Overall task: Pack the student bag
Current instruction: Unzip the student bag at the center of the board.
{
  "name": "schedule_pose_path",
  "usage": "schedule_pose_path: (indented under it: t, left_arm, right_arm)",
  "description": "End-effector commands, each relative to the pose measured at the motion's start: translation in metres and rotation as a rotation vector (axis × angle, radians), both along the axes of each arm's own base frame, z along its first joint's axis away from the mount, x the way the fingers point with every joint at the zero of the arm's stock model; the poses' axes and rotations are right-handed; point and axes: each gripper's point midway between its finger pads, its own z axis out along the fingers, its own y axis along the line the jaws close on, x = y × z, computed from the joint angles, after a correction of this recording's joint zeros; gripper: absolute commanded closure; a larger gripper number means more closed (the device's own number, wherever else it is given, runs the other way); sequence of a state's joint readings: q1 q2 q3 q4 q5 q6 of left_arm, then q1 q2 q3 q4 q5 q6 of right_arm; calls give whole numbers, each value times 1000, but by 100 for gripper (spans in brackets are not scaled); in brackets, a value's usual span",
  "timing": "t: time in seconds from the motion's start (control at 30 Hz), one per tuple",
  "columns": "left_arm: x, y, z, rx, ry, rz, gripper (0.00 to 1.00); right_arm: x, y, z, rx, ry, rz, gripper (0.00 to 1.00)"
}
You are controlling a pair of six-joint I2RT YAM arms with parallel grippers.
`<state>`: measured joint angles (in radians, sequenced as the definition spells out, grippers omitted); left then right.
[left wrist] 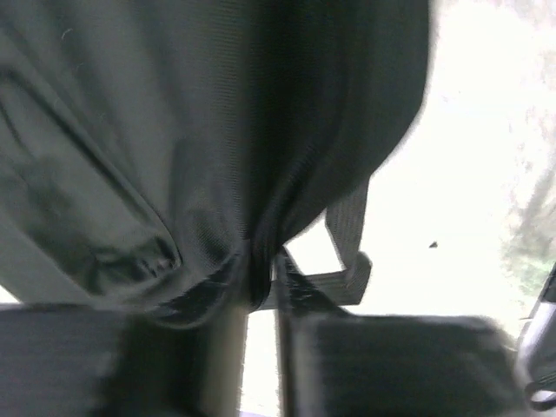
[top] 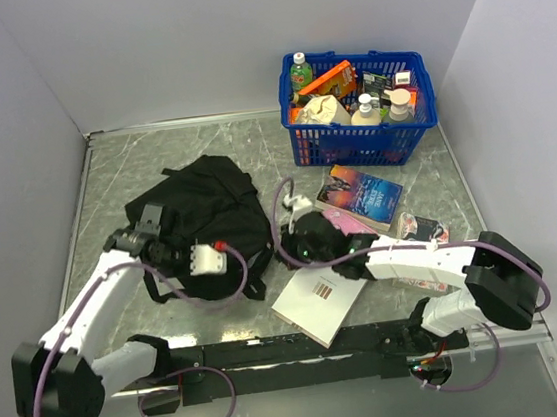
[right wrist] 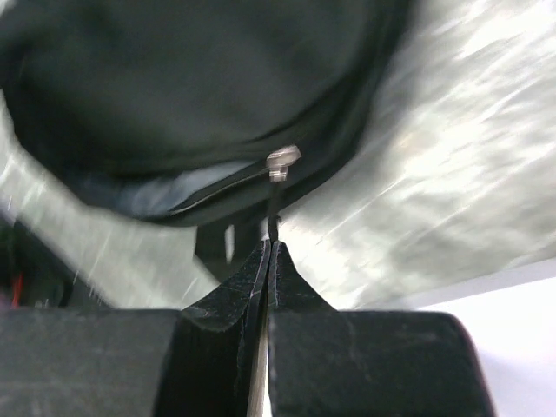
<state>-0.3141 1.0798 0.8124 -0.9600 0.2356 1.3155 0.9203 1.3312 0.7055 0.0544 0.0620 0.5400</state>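
The student bag [top: 203, 212], a soft black backpack, lies at the left middle of the table. My left gripper [top: 237, 266] is at its near edge. In the left wrist view a fold of the bag [left wrist: 174, 130] hangs over the fingertips. The jaws stand a narrow gap apart, with the fold's edge at their tips [left wrist: 261, 282] and a black strap [left wrist: 347, 252] just beyond. My right gripper [top: 286, 252] is at the bag's right edge. It is shut [right wrist: 272, 248] on the thin pull hanging from a metal zipper slider [right wrist: 282, 161]. Greyish lining [right wrist: 174, 195] shows along the zip.
A blue basket [top: 362, 144] of groceries stands at the back right. A colourful book [top: 360, 194], a pink item [top: 346, 223] and a small packet [top: 422, 227] lie in front of it. A white notebook [top: 317, 300] lies near the front edge.
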Motion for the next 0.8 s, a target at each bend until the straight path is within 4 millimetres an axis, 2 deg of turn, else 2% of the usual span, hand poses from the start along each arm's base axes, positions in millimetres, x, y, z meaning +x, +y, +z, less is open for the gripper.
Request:
schedule_pose_path:
  t: [0.0, 0.07, 0.1, 0.13, 0.17, 0.2, 0.23, 0.33, 0.4, 0.5, 0.63, 0.67, 0.77]
  left_arm:
    - [36, -29, 52, -172, -15, 129, 64]
    - [36, -43, 64, -247, 62, 183, 57]
    - [38, -51, 81, -289, 55, 170, 51]
    - [28, -65, 90, -365, 104, 148, 47]
    - [27, -72, 100, -409, 105, 141, 42]
    - [23, -77, 104, -439, 114, 128, 34]
    - [14, -86, 108, -477, 145, 109, 30]
    - [-12, -110, 95, -470, 210, 25, 25]
    - [-23, -115, 77, -456, 256, 23, 24]
    - [-27, -126, 57, -434, 276, 23, 24]
    - [-30, -146, 42, -428, 299, 20, 22]
    - [-25, -150, 40, -432, 278, 22, 21]
    - [-19, -146, 18, -369, 283, 46, 20]
  right_arm:
    - [-27, 15, 0, 33, 28, 22, 100]
    - [-30, 18, -1, 42, 36, 26, 100]
    - [-31, 20, 2, 48, 32, 33, 100]
    - [-30, 21, 4, 51, 29, 34, 100]
    - [-29, 21, 7, 51, 22, 36, 100]
    - [-28, 24, 13, 61, 13, 41, 100]
    - [-28, 24, 16, 62, 7, 45, 100]
    - [-25, 24, 26, 64, -12, 42, 100]
    - [-24, 23, 30, 64, -19, 38, 100]
    - [-23, 20, 30, 58, -22, 26, 100]
    - [-23, 15, 32, 70, -22, 14, 100]
    - [-23, 14, 32, 71, -23, 13, 100]
    - [-16, 5, 33, 39, -36, -26, 100]
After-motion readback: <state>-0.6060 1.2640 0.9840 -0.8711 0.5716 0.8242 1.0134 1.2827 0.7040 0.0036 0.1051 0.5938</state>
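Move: The left hand pinches the bag's edge; the open zipper edge it goes for next lies some 15 cm to its right, 4 cm back and slightly lower, with the zipper slider about 23 cm right and 1 cm ahead. The right hand grips the slider's pull, the slider about 2 cm ahead and 2 cm left of it; the white box lies roughly 12 cm back, 8 cm right and 8 cm below. Left releases the bag, arcs up and some 14 cm right towards the slider; right eases the pull back. ##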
